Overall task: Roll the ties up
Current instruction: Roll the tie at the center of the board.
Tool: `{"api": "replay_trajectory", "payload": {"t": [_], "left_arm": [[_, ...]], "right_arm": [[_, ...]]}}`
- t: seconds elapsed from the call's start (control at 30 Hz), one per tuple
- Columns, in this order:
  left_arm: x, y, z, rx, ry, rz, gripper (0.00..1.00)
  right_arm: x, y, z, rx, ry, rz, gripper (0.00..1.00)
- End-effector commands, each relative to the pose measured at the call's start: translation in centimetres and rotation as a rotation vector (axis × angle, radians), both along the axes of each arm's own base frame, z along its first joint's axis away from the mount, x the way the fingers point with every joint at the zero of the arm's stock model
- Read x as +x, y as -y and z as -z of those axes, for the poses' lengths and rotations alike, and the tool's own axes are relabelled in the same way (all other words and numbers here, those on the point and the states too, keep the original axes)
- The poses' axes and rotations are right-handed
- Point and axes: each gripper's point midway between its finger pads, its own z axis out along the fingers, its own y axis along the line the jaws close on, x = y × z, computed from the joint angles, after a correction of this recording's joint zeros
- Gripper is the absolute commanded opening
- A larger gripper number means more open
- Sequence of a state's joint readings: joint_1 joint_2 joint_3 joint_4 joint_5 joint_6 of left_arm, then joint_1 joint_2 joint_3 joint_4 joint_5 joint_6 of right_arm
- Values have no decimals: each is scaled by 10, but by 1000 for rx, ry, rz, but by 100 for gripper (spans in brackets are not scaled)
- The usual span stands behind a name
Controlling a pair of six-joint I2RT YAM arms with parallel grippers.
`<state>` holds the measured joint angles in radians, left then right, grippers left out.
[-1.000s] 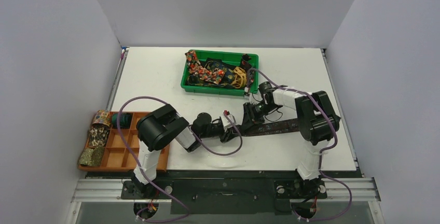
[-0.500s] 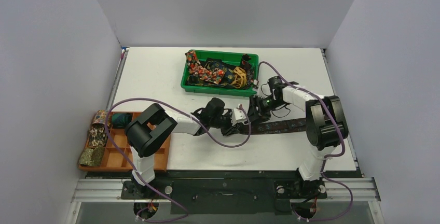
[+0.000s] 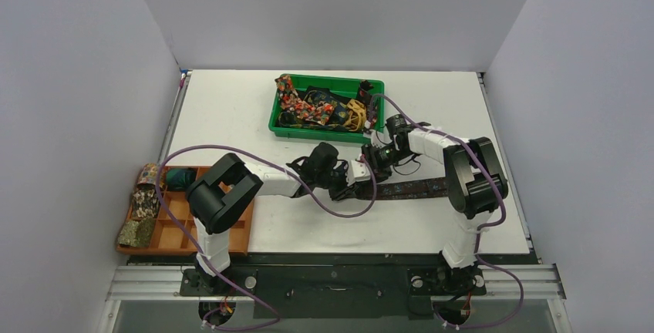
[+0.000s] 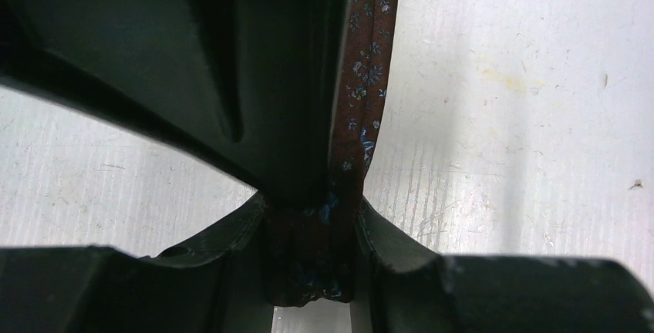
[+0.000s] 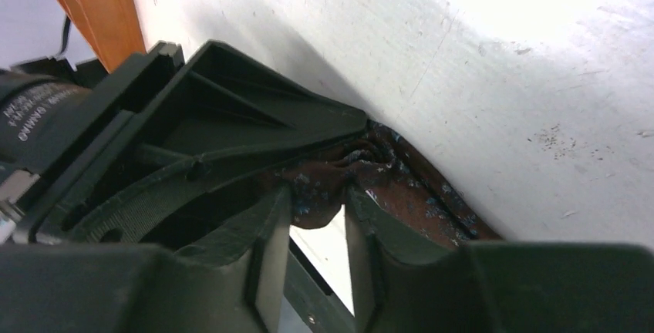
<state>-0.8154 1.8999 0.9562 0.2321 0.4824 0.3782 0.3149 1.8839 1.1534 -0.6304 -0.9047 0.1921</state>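
Observation:
A dark brown tie (image 3: 412, 188) with small blue flecks lies flat across the table, right of centre. My left gripper (image 3: 348, 181) is at its left end, shut on a folded bunch of the tie (image 4: 370, 63), which fills the gap between the left gripper's (image 4: 312, 264) jaws. My right gripper (image 3: 375, 162) meets it from the far right. The right gripper (image 5: 318, 202) pinches a fold of the same tie (image 5: 416, 202) at its fingertips, tight against the left gripper's black body (image 5: 193, 140). More ties (image 3: 316, 105), red floral and yellow, fill the green bin.
The green bin (image 3: 324, 130) stands at the back centre, just beyond both grippers. An orange divided tray (image 3: 189, 225) sits at the near left with several rolled ties (image 3: 144, 202) along its left side. Purple cables loop over both arms.
The left arm turned its gripper in place over the first half second, then held. The right gripper rose a little, still on the tie. The tie's flat length shifted slightly.

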Motion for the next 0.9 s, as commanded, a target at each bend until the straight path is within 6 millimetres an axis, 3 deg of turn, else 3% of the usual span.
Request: {"api": "replay_trajectory", "payload": {"t": [0.0, 0.1, 0.13, 0.27, 0.33, 0.4, 0.57, 0.8, 0.87], "left_arm": [[-22, -46, 60, 245, -120, -49, 11], [-22, -46, 61, 245, -129, -55, 14], [-21, -45, 60, 239, -129, -58, 16], [-13, -36, 42, 132, -119, -81, 48], [-8, -30, 25, 25, -100, -85, 71], [-7, -24, 12, -51, -89, -75, 78], [-4, -12, -7, -170, -72, -55, 81], [8, 27, -44, -377, -77, -51, 84], [6, 38, -41, -403, -95, -40, 84]], "right_arm": [[-8, 13, 8, -45, 11, -67, 23], [-8, 16, 13, -62, 23, -83, 0], [-8, 18, 17, -78, 23, -86, 0], [-8, 41, 35, -192, 49, -104, 0], [-8, 54, 45, -248, 54, -105, 0], [-8, 63, 52, -288, 52, -103, 0], [-6, 73, 59, -352, 72, -114, 0], [-4, 72, 66, -358, 59, -109, 0], [-4, 71, 66, -354, 57, -106, 0]]}}
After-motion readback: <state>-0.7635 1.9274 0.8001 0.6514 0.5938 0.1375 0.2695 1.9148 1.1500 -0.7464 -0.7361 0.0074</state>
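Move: The rolled part of the tie is between my left hand's fingers, about 1 cm to the right and 1 cm up; the green bin's middle is roughly 23 cm ahead and 8 cm left of that hand. From my right hand the roll lies about 2 cm left and 4 cm below, level fore and aft. The middle of the flat strip is about 14 cm right of my right hand, level fore and aft, some 6 cm down. I shut my right fingers on the cloth already between them, then draw the right hand about 4 cm right and 3.5 cm down towards the table, its fingers tipping down some 10 degrees. Meanwhile my left fingers open wide and let go of the roll; that hand stays almost in place, rising 1 cm as its fingers tip up. ##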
